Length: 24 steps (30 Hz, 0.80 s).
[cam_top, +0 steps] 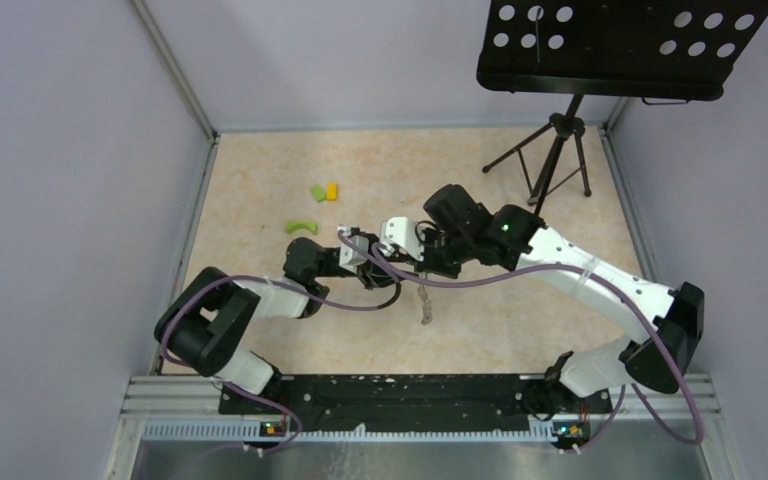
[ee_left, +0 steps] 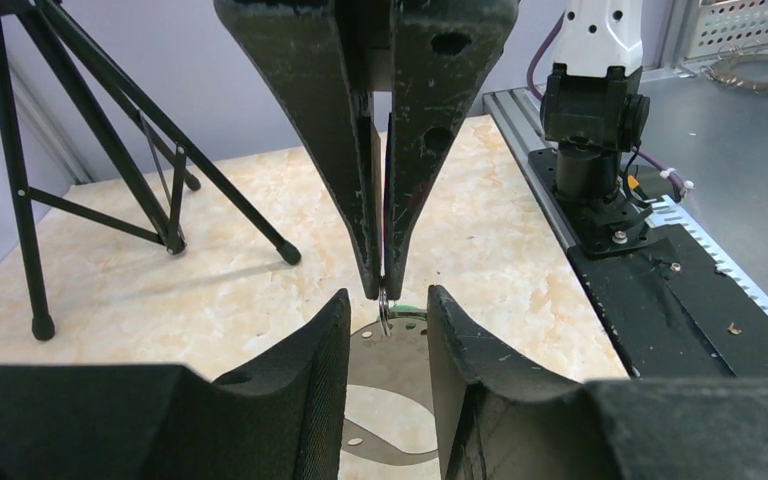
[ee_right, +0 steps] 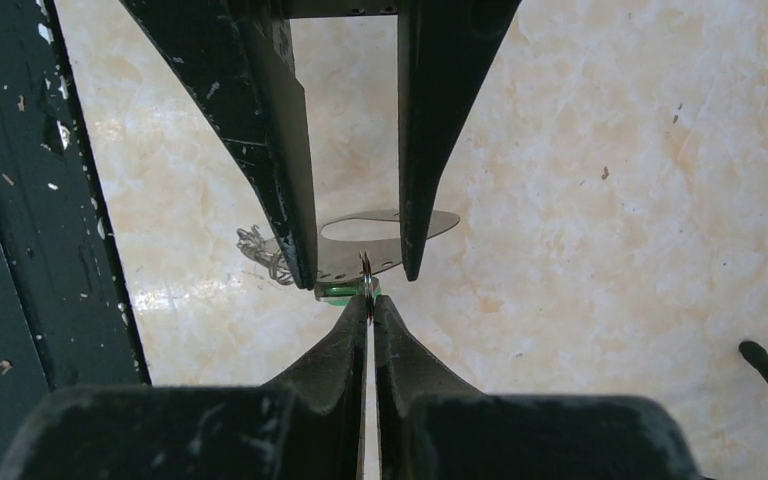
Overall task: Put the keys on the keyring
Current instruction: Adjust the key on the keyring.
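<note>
My right gripper [cam_top: 412,266] [ee_right: 370,300] is shut on the keyring [ee_right: 367,268], a thin metal loop seen edge-on, pinched at the very fingertips. In the left wrist view the right gripper [ee_left: 384,285] comes down from above with the keyring [ee_left: 386,318] hanging below its tips. My left gripper [cam_top: 380,272] [ee_left: 388,296] [ee_right: 358,278] faces it, jaws apart. A flat silver key [ee_left: 390,360] [ee_right: 340,262] with small holes spans the gap between its fingers. Whether they press it is unclear. A green tag [ee_right: 345,291] [ee_left: 412,308] lies at the key's end.
A silver chain-like tangle [cam_top: 425,305] [ee_right: 260,250] hangs from the key. Green [cam_top: 301,227] and yellow [cam_top: 331,190] blocks sit at the back left. A black music stand tripod [cam_top: 550,160] [ee_left: 160,190] stands behind. The black base rail [cam_top: 390,395] [ee_left: 660,290] runs along the near edge.
</note>
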Tool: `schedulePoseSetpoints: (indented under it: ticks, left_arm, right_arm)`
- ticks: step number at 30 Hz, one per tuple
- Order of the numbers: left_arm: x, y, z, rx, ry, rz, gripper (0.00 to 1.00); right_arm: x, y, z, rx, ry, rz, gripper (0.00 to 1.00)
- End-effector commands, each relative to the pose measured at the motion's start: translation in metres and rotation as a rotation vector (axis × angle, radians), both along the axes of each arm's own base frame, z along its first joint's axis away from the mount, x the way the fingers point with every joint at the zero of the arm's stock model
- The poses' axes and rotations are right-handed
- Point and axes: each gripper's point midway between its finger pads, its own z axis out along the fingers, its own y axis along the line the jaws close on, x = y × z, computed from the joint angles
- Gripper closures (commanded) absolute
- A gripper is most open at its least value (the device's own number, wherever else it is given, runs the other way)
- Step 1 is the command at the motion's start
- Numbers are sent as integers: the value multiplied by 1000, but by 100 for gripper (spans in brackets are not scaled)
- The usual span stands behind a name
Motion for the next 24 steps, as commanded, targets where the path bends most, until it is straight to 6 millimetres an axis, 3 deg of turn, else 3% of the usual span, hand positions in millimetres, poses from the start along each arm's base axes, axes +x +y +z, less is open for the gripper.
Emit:
schedulePoseSetpoints:
  ticks: [1,24]
  left_arm:
    - [0,-2,2,-19,-35,-5,63]
    - [-4,-5,2,-33,-26,-39,86]
  right_arm:
    - [1,12,22,59,-30,15,100]
    - [-2,17,17,74,-10,23,100]
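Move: The keyring's thin wire, pinched in the right fingertips, stands between the open left fingers, about 1 cm to the right of the left hand point and 1 cm below it. From the left hand, the grey metal plate hangs roughly 6 cm below and 1 cm to the right; the green-capped key is some 3 cm down, 2 cm right and 1 cm back; the bunched silver keys are about 4 cm back, 2 cm right and 8 cm down. From the right hand, the wire is about 1 cm left and 1 cm below. Down by a little under 1 cm, then nearly still, the left hand settles beside the keyring wire while its fingers, pointing to the right, close from about two-fifths open to under a fifth, bringing one tip in on each side of the wire. They aren't fully shut, and whether they touch it can't be seen. The right hand stays put and keeps its pinch on the wire. ##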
